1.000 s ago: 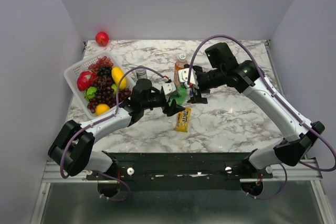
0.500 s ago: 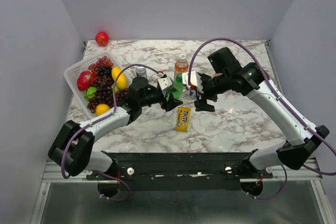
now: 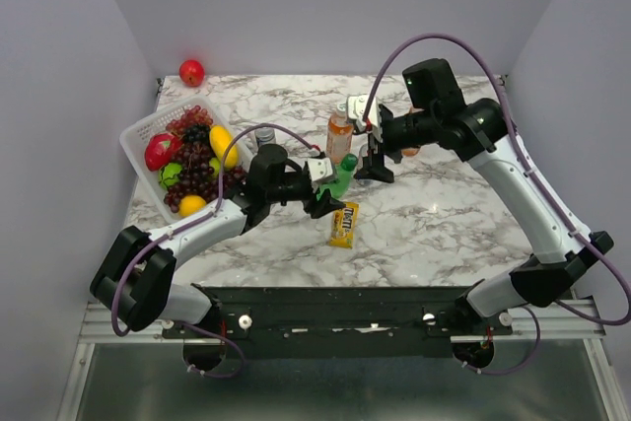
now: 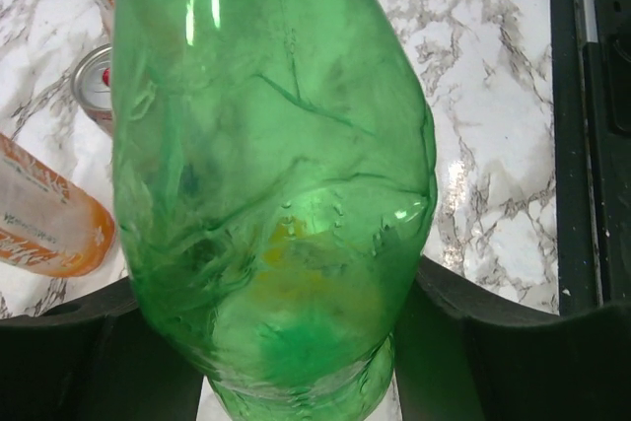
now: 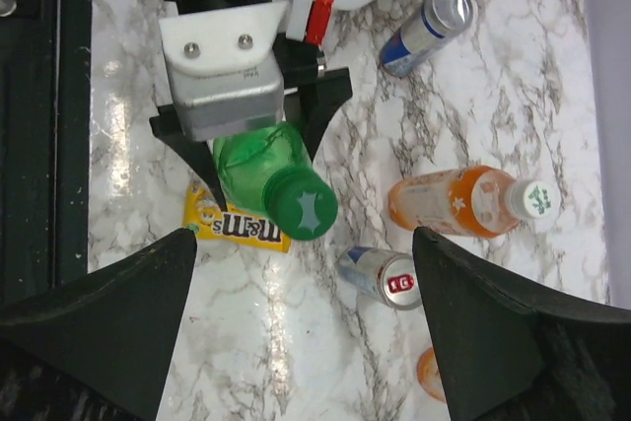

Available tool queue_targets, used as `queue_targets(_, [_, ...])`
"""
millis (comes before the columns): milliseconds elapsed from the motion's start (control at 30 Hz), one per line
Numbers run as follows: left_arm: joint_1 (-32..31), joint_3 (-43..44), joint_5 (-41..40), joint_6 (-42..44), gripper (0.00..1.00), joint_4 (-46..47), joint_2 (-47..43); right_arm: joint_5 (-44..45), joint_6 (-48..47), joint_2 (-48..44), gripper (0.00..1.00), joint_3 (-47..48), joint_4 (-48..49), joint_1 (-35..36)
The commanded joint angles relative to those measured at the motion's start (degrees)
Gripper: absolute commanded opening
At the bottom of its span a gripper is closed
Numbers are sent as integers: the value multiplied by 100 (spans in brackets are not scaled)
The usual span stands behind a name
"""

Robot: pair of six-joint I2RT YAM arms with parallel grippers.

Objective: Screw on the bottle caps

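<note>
My left gripper [image 3: 330,189] is shut on the green bottle [image 3: 340,180] and holds it tilted above the table. The bottle's body fills the left wrist view [image 4: 276,175], between the dark fingers [image 4: 463,352]. A dark green cap [image 5: 304,206] sits on its neck. My right gripper [image 5: 304,236] hangs open above that cap without touching it; from the top it is just right of the bottle [image 3: 373,163]. An orange bottle [image 5: 454,202] with a white cap [image 5: 532,199] stands behind. A second orange bottle [image 5: 431,372] shows only partly.
A yellow M&M's bag [image 3: 344,224] lies under the green bottle. Two drink cans [image 5: 386,278] [image 5: 431,27] stand nearby. A white fruit basket [image 3: 138,135] is at the left and a red apple [image 3: 191,72] in the far left corner.
My right gripper has lifted and drawn back from the green bottle's top, staying open. The left gripper has kept its hold and shifted the bottle slightly.
</note>
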Motion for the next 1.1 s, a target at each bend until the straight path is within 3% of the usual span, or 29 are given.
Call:
queue_targets(0, [-97, 191, 284, 280, 0, -260, -98, -712, -517, 204, 98, 89, -6, 131])
queue_targets(333, [-88, 243, 91, 148, 0, -76, -107, -641, -1071, 371, 97, -42, -771, 246])
queue_targets(667, [70, 208, -217, -651, 0, 408, -11, -326, -1019, -33, 97, -578, -640, 246])
queue_targets(1067, [228, 147, -463, -889, 0, 575, 7, 325, -729, -657, 93, -1343, -754, 246])
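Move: The cap, already on the green bottle, lies about 3 cm left of the right hand and 4 cm lower, hardly any farther in; from the left hand, which holds the bottle, it is some 9 cm up, 3 cm right and 2 cm ahead. From the right hand, the orange bottle stands 10 cm ahead, 4 cm left, 22 cm down; the soda can 4 cm ahead, 3 cm right, 27 cm down; the M&M's bag 8 cm back, 3 cm left, 32 cm down. The right hand, fingers staying wide open, sinks about 5 cm down the near side of the green cap, easing back and first some 2 cm left while turning roughly 10 degrees counter-clockwise, then drawing right and farther back as the next stroke starts, with its forward finger seeming to rub the cap's side. The left hand keeps its grip on the green bottle, settles slightly back, then at the end jogs forward past its start and a little up, against the right hand's pull. ##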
